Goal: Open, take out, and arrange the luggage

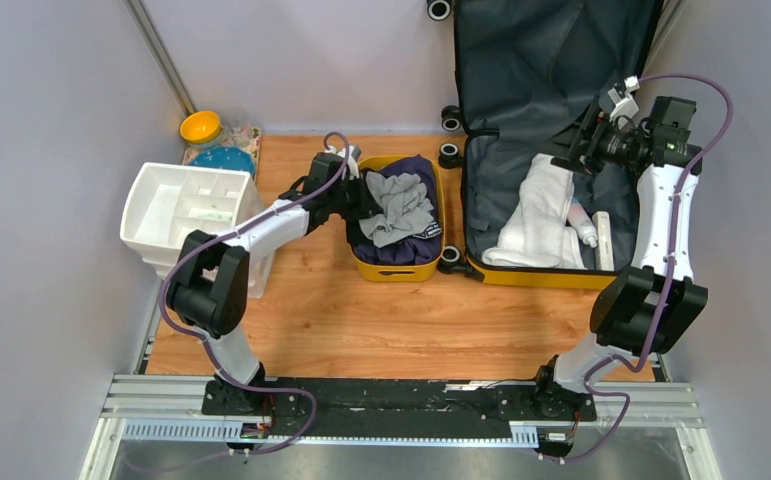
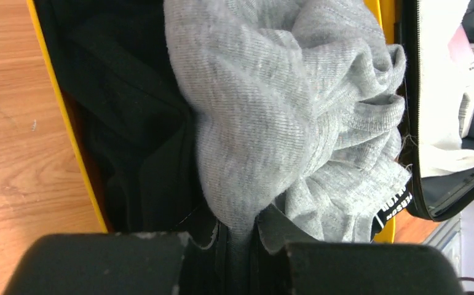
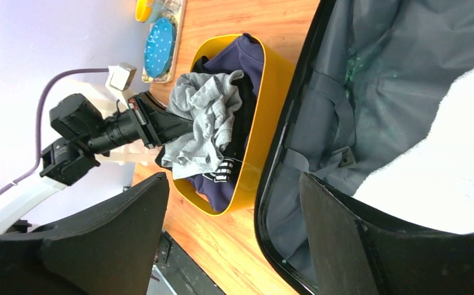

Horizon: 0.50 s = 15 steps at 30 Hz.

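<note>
The luggage (image 1: 541, 276) lies open at the right, its lid leaning on the back wall and its grey lining (image 3: 375, 80) showing. A white towel (image 1: 541, 215), a bottle (image 1: 581, 225) and a white box (image 1: 603, 240) lie inside. My right gripper (image 1: 579, 150) hangs open over the luggage's back part, just right of its middle, with nothing between its fingers (image 3: 233, 184). My left gripper (image 1: 361, 190) sits at the left edge of a yellow tub (image 1: 396, 270). It is shut (image 2: 241, 239) on a fold of a grey garment (image 2: 271, 110) that lies on dark clothes in the tub.
A white compartmented organiser (image 1: 176, 215) stands at the left by the left arm. An orange bowl (image 1: 201, 127) and a blue dotted plate (image 1: 224, 160) sit in the back left corner. Walls close in on both sides.
</note>
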### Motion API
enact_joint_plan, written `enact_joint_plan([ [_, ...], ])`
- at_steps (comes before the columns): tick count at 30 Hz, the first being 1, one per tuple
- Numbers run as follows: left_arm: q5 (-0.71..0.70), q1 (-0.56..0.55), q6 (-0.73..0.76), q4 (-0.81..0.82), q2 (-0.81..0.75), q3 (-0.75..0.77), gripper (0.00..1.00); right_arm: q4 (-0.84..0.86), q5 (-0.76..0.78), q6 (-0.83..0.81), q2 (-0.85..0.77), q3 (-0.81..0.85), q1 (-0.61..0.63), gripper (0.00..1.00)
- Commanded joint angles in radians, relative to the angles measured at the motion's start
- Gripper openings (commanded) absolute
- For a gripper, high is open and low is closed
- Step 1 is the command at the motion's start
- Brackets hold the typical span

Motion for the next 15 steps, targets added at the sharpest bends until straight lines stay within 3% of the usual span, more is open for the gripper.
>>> enact_joint_plan([
  [1, 0.024, 0.006, 0.093, -0.060, 0.018, 0.078, 0.21, -0.033, 0.056, -0.087, -0.006, 0.009, -0.004, 0.81],
  [3, 0.019, 0.006, 0.138, -0.101, 0.026, 0.114, 0.53, -0.085, 0.132, -0.133, -0.003, 0.019, -0.004, 0.81],
  [4, 0.015, 0.008, 0.173, -0.112, 0.024, 0.128, 0.75, -0.108, 0.172, -0.165, 0.003, 0.025, -0.002, 0.81],
  [5, 0.012, 0.008, 0.196, -0.139, 0.023, 0.144, 0.83, -0.133, 0.213, -0.205, 0.011, 0.032, -0.004, 0.82],
  [8, -0.033, 0.006, 0.280, -0.216, 0.009, 0.219, 0.84, -0.222, 0.390, -0.323, 0.040, 0.061, -0.010, 0.82],
  [15, -0.163, 0.015, 0.496, -0.282, -0.072, 0.299, 0.85, -0.274, 0.562, -0.374, 0.121, 0.039, 0.013, 0.80],
])
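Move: The grey garment, pinched by one end in the left hand, lies with its middle about 7 cm right of that hand, roughly level ahead, 4 cm below. The yellow bin's middle is 7 cm right and 8 cm down; its near purple clothes sit 6 cm back, 8 cm right, 6 cm below. From the empty right hand the white towel lies 27 cm below, 3 ahead, 5 left; at that depth, the bottle is 1 ahead, 5 right, the white box 3 back, 10 right. The grey garment is let go in the yellow bin as the left fingers spread wide; that hand then rises about 5.5 cm, easing some 3 cm forward and turning to point more forward. Meanwhile the right hand, still open and touching nothing, sinks 8.5 cm and shifts 6 cm right over the suitcase, tipping its fingers down some 25 degrees, closing in on the towel and bottle. ##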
